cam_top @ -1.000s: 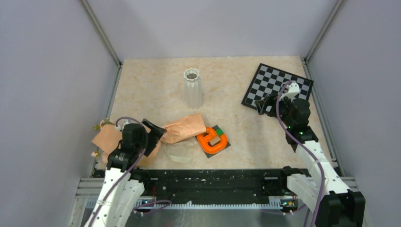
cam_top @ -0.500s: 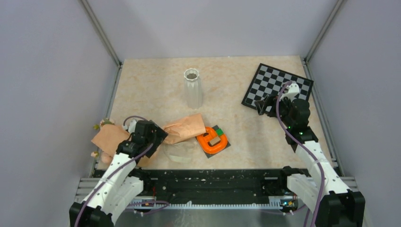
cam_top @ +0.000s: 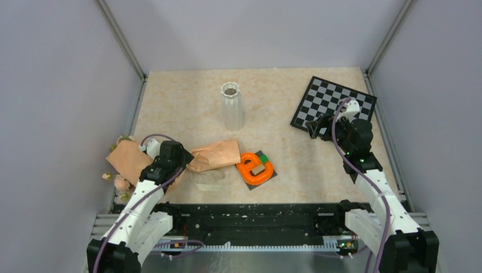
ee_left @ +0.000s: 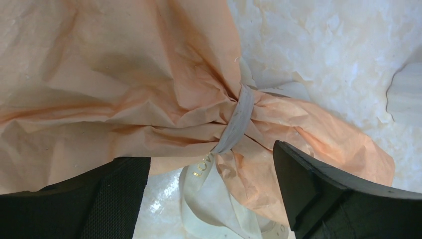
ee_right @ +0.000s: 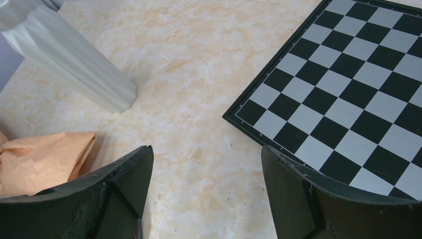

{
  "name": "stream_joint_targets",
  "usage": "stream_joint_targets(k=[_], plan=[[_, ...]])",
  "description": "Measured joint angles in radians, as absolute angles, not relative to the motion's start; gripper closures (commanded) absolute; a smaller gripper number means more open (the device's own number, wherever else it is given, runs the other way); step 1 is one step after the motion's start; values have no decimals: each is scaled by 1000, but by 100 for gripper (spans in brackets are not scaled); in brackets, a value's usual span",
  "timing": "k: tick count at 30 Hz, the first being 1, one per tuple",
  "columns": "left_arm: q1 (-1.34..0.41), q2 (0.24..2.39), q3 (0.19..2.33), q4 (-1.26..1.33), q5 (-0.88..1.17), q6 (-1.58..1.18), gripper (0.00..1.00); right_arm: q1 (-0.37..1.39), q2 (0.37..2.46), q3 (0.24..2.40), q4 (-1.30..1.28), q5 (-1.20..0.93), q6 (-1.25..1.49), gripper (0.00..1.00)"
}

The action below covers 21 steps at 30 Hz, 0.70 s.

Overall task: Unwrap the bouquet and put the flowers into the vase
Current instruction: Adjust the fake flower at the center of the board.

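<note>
The bouquet (cam_top: 213,154) lies across the table's near left, peach kraft paper cinched by a cream ribbon (ee_left: 238,119). Pale pink flowers (cam_top: 120,183) peek from its left end by the table edge. My left gripper (cam_top: 173,161) points down over the cinched middle. In the left wrist view it (ee_left: 211,172) is open, its fingers either side of the ribbon's loose loop (ee_left: 219,204), gripping nothing. The white ribbed vase (cam_top: 231,106) stands upright behind the bouquet. My right gripper (cam_top: 317,126) hovers open and holding nothing by the chessboard's near corner; it (ee_right: 206,169) frames bare table and that corner.
An orange plastic ring (cam_top: 254,168) sits on a small dark tile right of the bouquet's stem end. A chessboard (cam_top: 334,102) lies at the back right. Grey walls enclose the table on three sides. The bouquet's flower end reaches the left table edge (cam_top: 116,190).
My left gripper swung from beside the bouquet down over its ribbon. The bouquet shifted a little to the left, more flowers showing. The right arm stayed still.
</note>
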State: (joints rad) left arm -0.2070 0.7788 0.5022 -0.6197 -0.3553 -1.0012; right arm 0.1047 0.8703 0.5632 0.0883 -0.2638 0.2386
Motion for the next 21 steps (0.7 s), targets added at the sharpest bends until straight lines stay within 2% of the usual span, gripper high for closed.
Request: stream_joint_targets(k=[5, 13, 21], plan=[[-172, 828, 503, -550, -382, -947, 11, 105, 859, 563, 88, -278, 239, 19], [-142, 916, 503, -430, -395, -877, 17, 105, 838, 563, 88, -293, 239, 19], [-141, 1016, 503, -319, -388, -798, 35, 105, 829, 563, 87, -299, 239, 19]])
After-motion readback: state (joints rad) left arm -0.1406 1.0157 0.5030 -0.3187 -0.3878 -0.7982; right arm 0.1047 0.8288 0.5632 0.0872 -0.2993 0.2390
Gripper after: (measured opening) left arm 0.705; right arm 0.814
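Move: The bouquet's ribbon-tied neck lies between and just beyond the left hand's open fingers, about 3 cm ahead, 1 cm to the right and 2 cm below. The flower heads are some 18 cm to the hand's left and 4 cm back; the vase stands about 15 cm ahead and 17 cm to the right, and the orange tool some 22 cm to the right, level with the hand. From the right hand the neck is roughly 40 cm to the left, 6 cm back and 15 cm below. Already against the near side of the wrapping paper, the left fingers keep pushing the bouquet along the table, going about 5 cm forward. A drift of some 2 cm to the left comes early in the push, and the hand sinks about 1 cm towards the end. The fingers close partway around the tied neck while the wrist rolls slightly, under 10 degrees. ##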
